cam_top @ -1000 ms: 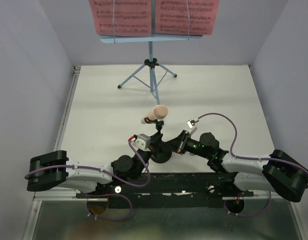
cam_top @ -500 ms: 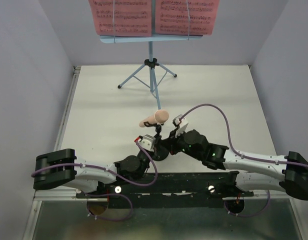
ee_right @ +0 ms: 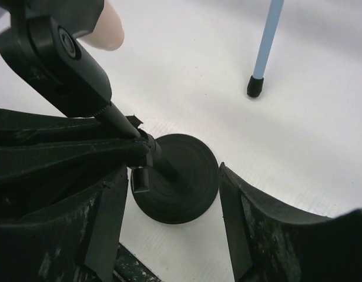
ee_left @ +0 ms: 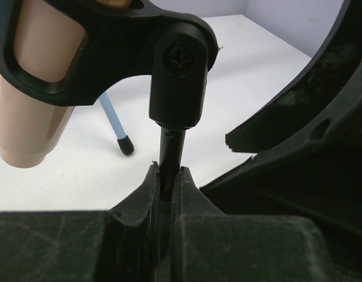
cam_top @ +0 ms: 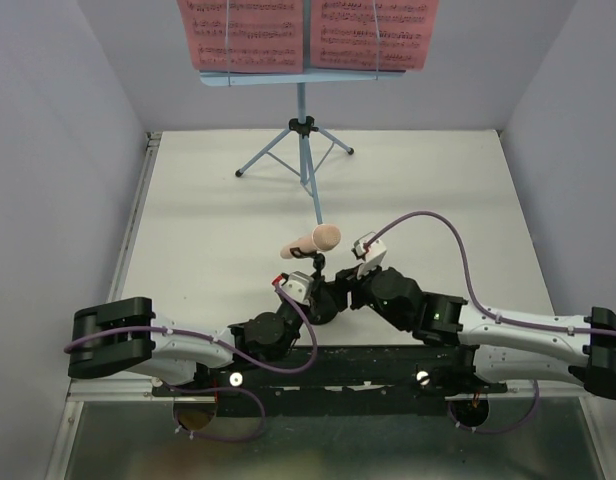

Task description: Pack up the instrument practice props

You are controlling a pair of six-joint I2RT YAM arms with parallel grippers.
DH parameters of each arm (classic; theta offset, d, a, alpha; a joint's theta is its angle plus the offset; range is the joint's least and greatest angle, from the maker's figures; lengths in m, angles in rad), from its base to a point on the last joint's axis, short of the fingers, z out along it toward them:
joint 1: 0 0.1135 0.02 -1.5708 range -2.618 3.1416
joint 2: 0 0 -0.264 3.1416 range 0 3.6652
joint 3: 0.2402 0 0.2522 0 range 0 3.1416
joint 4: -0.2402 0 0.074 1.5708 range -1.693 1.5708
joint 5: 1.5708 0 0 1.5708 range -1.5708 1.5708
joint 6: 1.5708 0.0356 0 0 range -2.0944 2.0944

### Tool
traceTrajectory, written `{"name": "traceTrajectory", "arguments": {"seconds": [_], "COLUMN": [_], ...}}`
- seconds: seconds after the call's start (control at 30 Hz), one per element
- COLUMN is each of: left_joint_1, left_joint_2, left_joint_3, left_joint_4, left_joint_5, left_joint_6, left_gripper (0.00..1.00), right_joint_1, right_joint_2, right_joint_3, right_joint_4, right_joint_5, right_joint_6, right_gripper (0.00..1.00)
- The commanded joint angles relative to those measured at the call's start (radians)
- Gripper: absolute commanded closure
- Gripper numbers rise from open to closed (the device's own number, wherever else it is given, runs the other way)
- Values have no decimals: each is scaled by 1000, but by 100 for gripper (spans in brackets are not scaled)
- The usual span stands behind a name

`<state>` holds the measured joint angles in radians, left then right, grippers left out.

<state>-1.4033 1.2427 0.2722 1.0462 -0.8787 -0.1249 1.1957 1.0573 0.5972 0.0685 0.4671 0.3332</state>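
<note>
The short black mic stand (cam_top: 320, 300) stands at the table's near edge, with the beige-pink microphone (cam_top: 312, 240) lying tilted in its clip (ee_left: 110, 41). My left gripper (ee_left: 167, 176) is shut on the stand's thin pole (ee_left: 171, 147), just under the clip joint. My right gripper (ee_right: 171, 173) is open, held above the round base (ee_right: 181, 188), seemingly apart from it. At the back stands the light-blue music stand (cam_top: 302, 130), holding two pink sheet-music pages (cam_top: 243, 35) (cam_top: 373, 32).
The music stand's tripod legs spread across the back middle of the table, and one black-tipped foot (ee_right: 254, 86) is close beyond the mic stand. Grey walls enclose the white table (cam_top: 188, 230) on three sides. Purple cables loop off both arms.
My right gripper has opened beside the mic stand's pole and moved up slightly. The left arm has shifted slightly with the pole in its grip, and the microphone has dipped a little nearer.
</note>
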Motion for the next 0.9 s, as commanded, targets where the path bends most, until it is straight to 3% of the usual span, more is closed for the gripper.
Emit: {"name": "traceTrajectory", "arguments": {"seconds": [0.0, 0.17, 0.27, 0.87], "left_joint_1": [-22, -22, -22, -34], "left_joint_2": [-5, -22, -40, -242], "left_joint_3": [-21, -7, 2, -21], "left_joint_4": [-78, -124, -147, -186], "left_joint_5": [47, 56, 58, 18], "left_joint_6": [-74, -87, -90, -113], "left_gripper": [82, 57, 49, 37], "right_joint_1": [-4, -4, -2, -4], "right_joint_2": [-92, -151, -171, -210], "right_joint_3": [12, 7, 1, -42], "right_joint_4": [-64, -134, -154, -150], "right_joint_5": [44, 59, 70, 87], "right_joint_6": [75, 92, 102, 151], "right_gripper": [29, 29, 29, 29]}}
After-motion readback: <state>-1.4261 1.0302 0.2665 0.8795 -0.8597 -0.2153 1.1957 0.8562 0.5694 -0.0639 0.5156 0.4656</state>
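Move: The left hand is still shut around the mic stand's black rod, with the microphone in its clip about 8 cm above, 3 ahead and 2 to the left. The open right hand has the clutch knob roughly 3 cm to its left and 1 below. The round base is about 13 cm below that hand, 2 ahead and 5 left; the music stand's rubber foot lies some 14 cm ahead, 5 left and 13 below it. Up about 3 cm, then rightward by much the same amount, the right hand draws away from the clutch knob with its fingers staying wide open, settling slightly lower at the end. The left fingers open and let go of the rod; that hand eases back a little over 1 cm, then rises nearly 3 cm towards the clip. ##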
